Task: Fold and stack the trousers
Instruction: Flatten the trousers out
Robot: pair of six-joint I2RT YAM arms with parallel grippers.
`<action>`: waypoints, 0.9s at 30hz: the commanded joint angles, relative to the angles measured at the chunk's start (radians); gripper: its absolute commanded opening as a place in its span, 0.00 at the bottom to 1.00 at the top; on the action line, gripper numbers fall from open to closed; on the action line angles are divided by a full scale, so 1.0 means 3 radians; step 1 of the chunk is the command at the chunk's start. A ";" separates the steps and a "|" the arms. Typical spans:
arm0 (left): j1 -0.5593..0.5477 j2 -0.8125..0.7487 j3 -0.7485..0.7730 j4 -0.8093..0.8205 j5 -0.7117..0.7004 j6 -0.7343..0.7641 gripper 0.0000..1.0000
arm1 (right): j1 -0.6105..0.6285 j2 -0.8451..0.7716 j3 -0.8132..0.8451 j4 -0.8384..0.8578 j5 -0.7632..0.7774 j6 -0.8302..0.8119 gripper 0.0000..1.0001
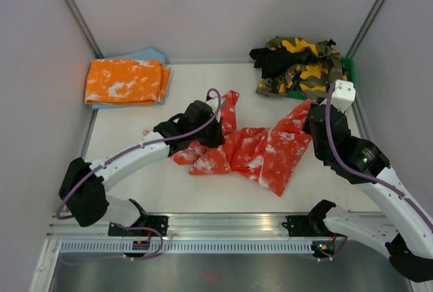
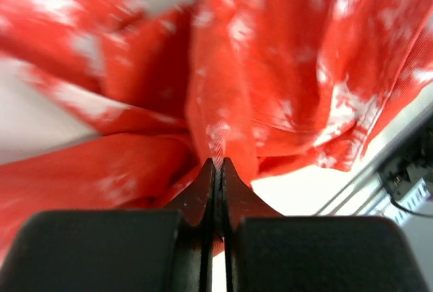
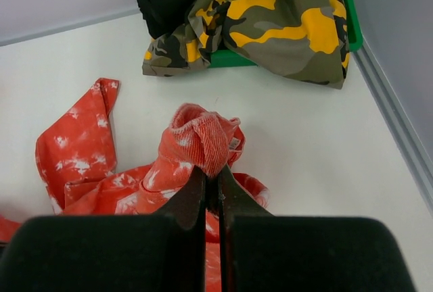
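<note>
The red trousers (image 1: 260, 153) with white splotches lie crumpled across the middle of the table. My left gripper (image 1: 196, 144) sits at their left end, shut on a fold of the red cloth (image 2: 223, 123), which fills the left wrist view. At the right end, my right gripper (image 1: 312, 117) is shut on a bunched edge of the same trousers (image 3: 203, 140), pinched between its fingertips. The rest of the cloth (image 3: 81, 163) trails off to the left in the right wrist view.
A folded orange-and-white pair (image 1: 126, 81) rests on a light blue cloth (image 1: 150, 55) at the back left. A yellow camouflage pair (image 1: 304, 65) and black cloth (image 1: 270, 59) are heaped over a green tray (image 3: 348, 21) at the back right. Walls close in on both sides.
</note>
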 commanded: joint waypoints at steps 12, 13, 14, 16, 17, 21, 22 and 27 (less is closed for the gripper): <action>0.0701 -0.1078 0.1763 -0.0733 -0.0153 0.1083 0.02 | -0.0392 0.1026 0.0155 0.2359 -0.1274 -0.0696 0.00; 0.0701 -0.1114 0.1759 -0.0774 -0.0153 0.1078 0.02 | -0.0483 0.1191 0.0365 0.2364 -0.1600 -0.0732 0.00; 0.0701 -0.1165 0.1728 -0.0764 -0.0077 0.1057 0.02 | -0.0510 0.1481 0.0777 0.2324 -0.1715 -0.0773 0.00; 0.0701 -0.1445 0.1463 -0.0632 0.0107 0.1021 0.02 | -0.0530 0.1708 0.1087 0.2217 -0.1828 -0.0819 0.00; 0.0696 -0.1548 0.1346 -0.0449 0.0325 0.1001 0.02 | -0.0541 0.1830 0.1174 0.2079 -0.1833 -0.0779 0.00; 0.0696 -0.1804 0.0798 -0.0355 0.0644 0.0929 0.02 | -0.0754 0.1811 0.0639 0.1757 -0.1900 -0.0411 0.36; 0.0696 -0.1754 0.0757 -0.0370 0.0695 0.0899 0.02 | -0.0821 0.1806 0.0547 0.1644 -0.1981 -0.0314 0.56; 0.0543 -0.1564 0.0399 -0.0080 0.1237 0.0597 0.02 | -0.1194 0.1658 0.0474 0.0719 -0.2217 -0.0022 0.98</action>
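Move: The red trousers hang gathered between both shut grippers: their middle is some 20 cm to the right hand's left, level with it and about 22 cm lower, and roughly 12 cm to the left hand's right, 5 cm lower. The bare table where the right hand's end is thrown lies about 24 cm ahead, 13 cm left and 29 cm below it. The camouflage pile stands some 38 cm ahead and 8 cm right of the right hand; a loose red leg lies 25 cm ahead, 4 cm right of the left hand. The red trousers, still pinched at both ends, are flung out: the left hand whips its end up about 30 cm while swinging left, its fingers tipping up some 40 degrees, then sinks roughly 10 cm, drawing back and keeping its grip. The right hand sweeps its end forward and left over the table towards the camouflage pile, opens wide to let go, then drops and swings back right. ##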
